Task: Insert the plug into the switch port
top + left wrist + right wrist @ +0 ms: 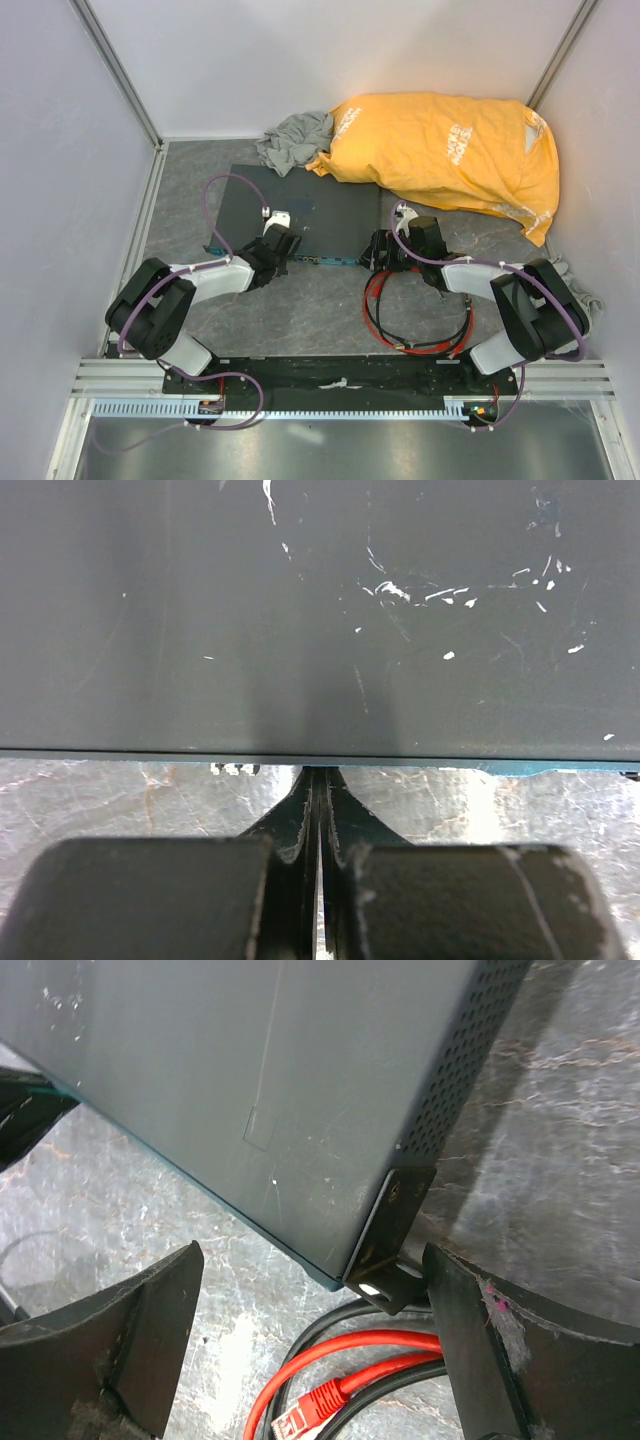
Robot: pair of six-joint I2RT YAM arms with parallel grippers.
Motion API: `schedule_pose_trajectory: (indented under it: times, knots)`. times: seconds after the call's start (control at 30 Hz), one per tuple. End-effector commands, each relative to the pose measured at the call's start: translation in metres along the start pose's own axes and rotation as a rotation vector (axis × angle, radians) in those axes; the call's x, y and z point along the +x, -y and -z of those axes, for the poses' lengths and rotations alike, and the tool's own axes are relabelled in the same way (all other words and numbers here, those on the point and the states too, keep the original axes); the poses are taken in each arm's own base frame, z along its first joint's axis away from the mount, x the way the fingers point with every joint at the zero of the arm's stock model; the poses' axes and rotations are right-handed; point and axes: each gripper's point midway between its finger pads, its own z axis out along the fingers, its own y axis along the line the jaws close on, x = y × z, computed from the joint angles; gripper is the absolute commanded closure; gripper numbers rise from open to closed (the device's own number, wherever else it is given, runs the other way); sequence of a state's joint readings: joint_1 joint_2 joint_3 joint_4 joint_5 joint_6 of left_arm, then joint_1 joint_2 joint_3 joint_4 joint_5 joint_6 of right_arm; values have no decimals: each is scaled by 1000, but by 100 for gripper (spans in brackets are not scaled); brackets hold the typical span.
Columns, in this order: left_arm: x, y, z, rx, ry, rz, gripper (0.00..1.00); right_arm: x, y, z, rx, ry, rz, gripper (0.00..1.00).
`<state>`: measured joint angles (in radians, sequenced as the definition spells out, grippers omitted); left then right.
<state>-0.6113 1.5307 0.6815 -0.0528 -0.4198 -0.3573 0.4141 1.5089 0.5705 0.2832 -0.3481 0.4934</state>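
The switch (pixel 305 212) is a flat dark grey box. Its thin blue-green front edge (pixel 322 259) faces the arms, and the switch port is too small to make out. My left gripper (pixel 277 250) is shut and holds nothing. In the left wrist view its fingertips (pixel 312 776) touch the switch's front edge (pixel 560 768). My right gripper (pixel 312 1260) stands open at the switch's front right corner, beside the black mounting bracket (pixel 392 1242). The plug (pixel 302 1418) lies loose on the table between the open fingers, at the end of the red cable (pixel 350 1352).
The red cable (pixel 372 300) coils with black cables (pixel 455 335) in front of the right arm. A big yellow bag (pixel 450 150) and a grey cloth (pixel 295 135) lie behind the switch. White walls enclose the table on three sides.
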Motion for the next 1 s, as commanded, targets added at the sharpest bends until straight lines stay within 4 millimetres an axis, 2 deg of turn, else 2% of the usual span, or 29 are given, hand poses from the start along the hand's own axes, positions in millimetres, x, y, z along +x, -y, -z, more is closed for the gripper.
schedule_pose_trajectory:
  times: [0.0,0.17,0.37,0.47,0.57,0.6,0.63,0.7,0.73,0.77,0.8,0.83,0.87,0.9,0.93,0.97]
  knots:
    - [-103,13,5,40,363,122,98,37,-9,6,-72,-121,-32,2]
    - [-118,20,7,65,413,97,97,41,-5,10,-62,-128,-26,2]
    - [-137,19,17,71,490,83,93,45,-2,13,-46,-135,-18,2]
    - [-139,20,13,62,481,78,89,46,0,14,-34,-135,-17,2]
    - [-128,23,10,76,428,101,83,39,3,17,-4,-113,-12,2]
    - [-119,23,10,85,391,98,81,40,5,19,13,-115,-13,2]
    - [-110,23,11,94,363,117,79,31,2,23,16,-90,-1,2]
    - [-103,22,21,115,339,140,73,25,10,28,79,-71,9,2]
    - [-84,18,21,108,280,137,71,14,7,33,92,-36,22,2]
    - [-86,16,31,123,290,153,69,10,9,37,113,-24,26,2]
    - [-80,16,35,137,268,159,62,6,15,41,161,-11,32,2]
    - [-66,12,39,134,227,146,60,-2,14,47,181,10,38,2]
    - [-61,9,43,136,214,145,57,-5,15,51,203,18,41,2]
    - [-69,9,56,164,243,163,51,-4,25,57,267,16,39,2]
    - [-53,3,60,149,187,141,48,-12,25,64,290,41,47,2]
    - [-52,1,66,156,184,140,43,-15,30,69,328,50,47,2]
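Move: The plug and its port are about 1 cm ahead of my shut left fingertips, at their height, on the switch's near face. Along that face, the left end is some 16 cm to my left hand's left and 1 cm farther out, the right corner about 17 cm to its right. From my right hand the port lies about 16 cm left and 2 cm down, the right corner just ahead and slightly right, 2 cm down, and the cable loop's middle roughly 10 cm back, 9 cm right and 4 cm down. With my left fingers at the port I ease forward about 1 cm against the plug, rolling the hand a few degrees, then spread the fingers to half open and lift quickly, some 6 cm up off the switch's front edge. My right hand, jaws wide, stays by the corner, then draws away to the right and back, about 4 cm, rising a little. ##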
